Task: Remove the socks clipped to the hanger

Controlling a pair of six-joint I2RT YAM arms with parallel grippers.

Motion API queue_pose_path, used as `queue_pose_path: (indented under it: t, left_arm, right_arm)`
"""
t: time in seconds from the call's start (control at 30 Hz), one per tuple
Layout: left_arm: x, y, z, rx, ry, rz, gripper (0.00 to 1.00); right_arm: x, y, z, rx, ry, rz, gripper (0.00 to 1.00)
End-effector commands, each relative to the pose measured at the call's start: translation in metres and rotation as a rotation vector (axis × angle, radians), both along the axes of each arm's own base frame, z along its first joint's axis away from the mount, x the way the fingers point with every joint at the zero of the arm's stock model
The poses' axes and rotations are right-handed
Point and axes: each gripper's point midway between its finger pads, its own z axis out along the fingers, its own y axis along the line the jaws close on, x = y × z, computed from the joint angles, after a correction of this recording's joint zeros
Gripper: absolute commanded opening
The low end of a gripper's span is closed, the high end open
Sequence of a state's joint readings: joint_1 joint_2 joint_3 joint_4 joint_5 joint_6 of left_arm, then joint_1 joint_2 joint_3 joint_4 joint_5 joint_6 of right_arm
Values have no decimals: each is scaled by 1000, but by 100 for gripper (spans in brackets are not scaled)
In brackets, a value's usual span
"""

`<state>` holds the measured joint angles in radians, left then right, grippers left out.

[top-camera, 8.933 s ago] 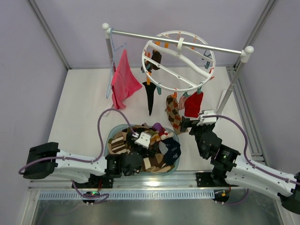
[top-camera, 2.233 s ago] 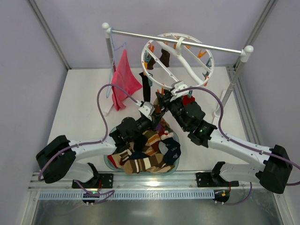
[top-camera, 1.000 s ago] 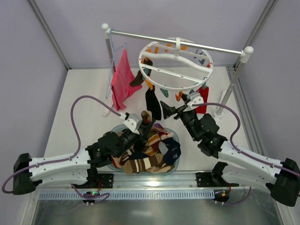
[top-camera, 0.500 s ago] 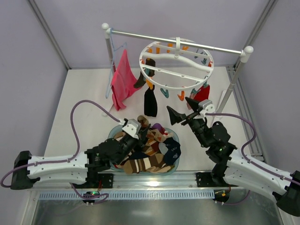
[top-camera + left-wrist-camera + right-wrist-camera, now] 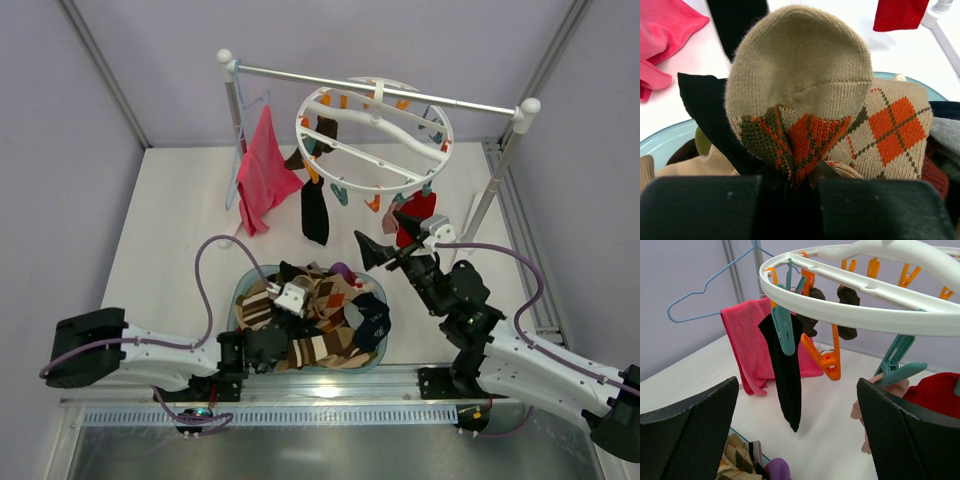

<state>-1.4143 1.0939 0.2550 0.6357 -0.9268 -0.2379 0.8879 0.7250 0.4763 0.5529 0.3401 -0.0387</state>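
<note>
The white round hanger [image 5: 375, 135] hangs from the rail, with a black sock [image 5: 315, 210], a dark brown sock [image 5: 325, 130] and a red sock [image 5: 415, 210] clipped to it. My left gripper [image 5: 305, 290] is low over the sock-filled basin. In the left wrist view it [image 5: 796, 177] is shut on a patterned brown/orange sock [image 5: 800, 95] with a beige toe. My right gripper [image 5: 385, 238] is open and empty, below the hanger's near rim. In the right wrist view it [image 5: 800, 430] faces the hanger [image 5: 865, 295], the black sock [image 5: 787, 375] and the red sock [image 5: 935, 392].
A teal basin [image 5: 232, 300] heaped with socks sits near the front edge. A pink cloth [image 5: 262, 170] and a light-blue wire hanger [image 5: 705, 285] hang at the rail's left end. The metal rail [image 5: 450, 98] stands on white posts [image 5: 497, 180].
My left gripper has drawn back and down over the basin, still holding the patterned sock. My right gripper has stayed open and shifted slightly. The hanger has swung a little.
</note>
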Motion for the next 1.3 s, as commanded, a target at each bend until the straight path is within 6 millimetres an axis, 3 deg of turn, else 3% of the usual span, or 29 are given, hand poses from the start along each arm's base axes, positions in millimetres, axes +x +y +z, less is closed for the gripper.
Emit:
queue_pose_path:
  t: [0.0,0.1,0.3,0.33,0.4,0.43,0.5,0.53,0.7,1.0,1.27]
  left_arm:
    - [-1,-10,-3,43,-13,82,0]
    - [-1,-22,-3,117,-33,109,0]
    - [-4,-33,6,82,-33,71,0]
    - [-5,-33,6,82,-29,64,4]
    - [-7,-34,14,61,-27,51,18]
    - [-7,-32,15,71,-26,48,37]
    - [-9,-31,22,56,-27,40,59]
    - [-9,-29,24,60,-27,35,76]
    - [-10,-26,43,67,-53,20,100]
    - [-10,-13,93,8,-96,2,99]
    - [-18,-18,91,14,-77,-78,100]
  right_arm:
    - [-2,0,13,47,-26,10,100]
    - [-1,0,13,45,-27,6,100]
    - [-1,-8,13,42,-30,-27,100]
    - [-1,-8,11,40,-27,-28,100]
    - [-1,-9,12,41,-30,-30,100]
    - [-1,-9,11,40,-29,-29,100]
    - [-2,-10,13,44,-31,-27,100]
    - [-2,-10,13,43,-34,-27,100]
    - [-1,-11,13,40,-33,-34,100]
    - [-6,-18,14,47,-47,-40,100]
    - [-9,-25,16,60,-57,-53,100]
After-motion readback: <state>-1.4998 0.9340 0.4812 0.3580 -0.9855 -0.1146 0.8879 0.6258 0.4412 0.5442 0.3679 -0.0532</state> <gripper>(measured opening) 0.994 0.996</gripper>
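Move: The left hand, still gripping the argyle sock, is down at the pile, with the basket's middle roughly 2 cm back of it, level sideways and some 6 cm below. The purple sock is about 8 cm ahead and 8 cm right of it, the navy sock 14 cm right and 2 cm back; the black hanging sock is some 18 cm straight ahead, higher up. From the empty right hand, the basket's middle is about 15 cm left, 9 cm back and 25 cm below. Keeping hold of the argyle sock, the left hand shoves rightward about 4 cm, taking basket and pile along, then spreads its fingers fully and lets the sock go. It climbs clear, some 8 cm up, easing back leftward about 3 cm with the fingers wide. The right hand, open and empty, drifts about 2 cm right late on. ##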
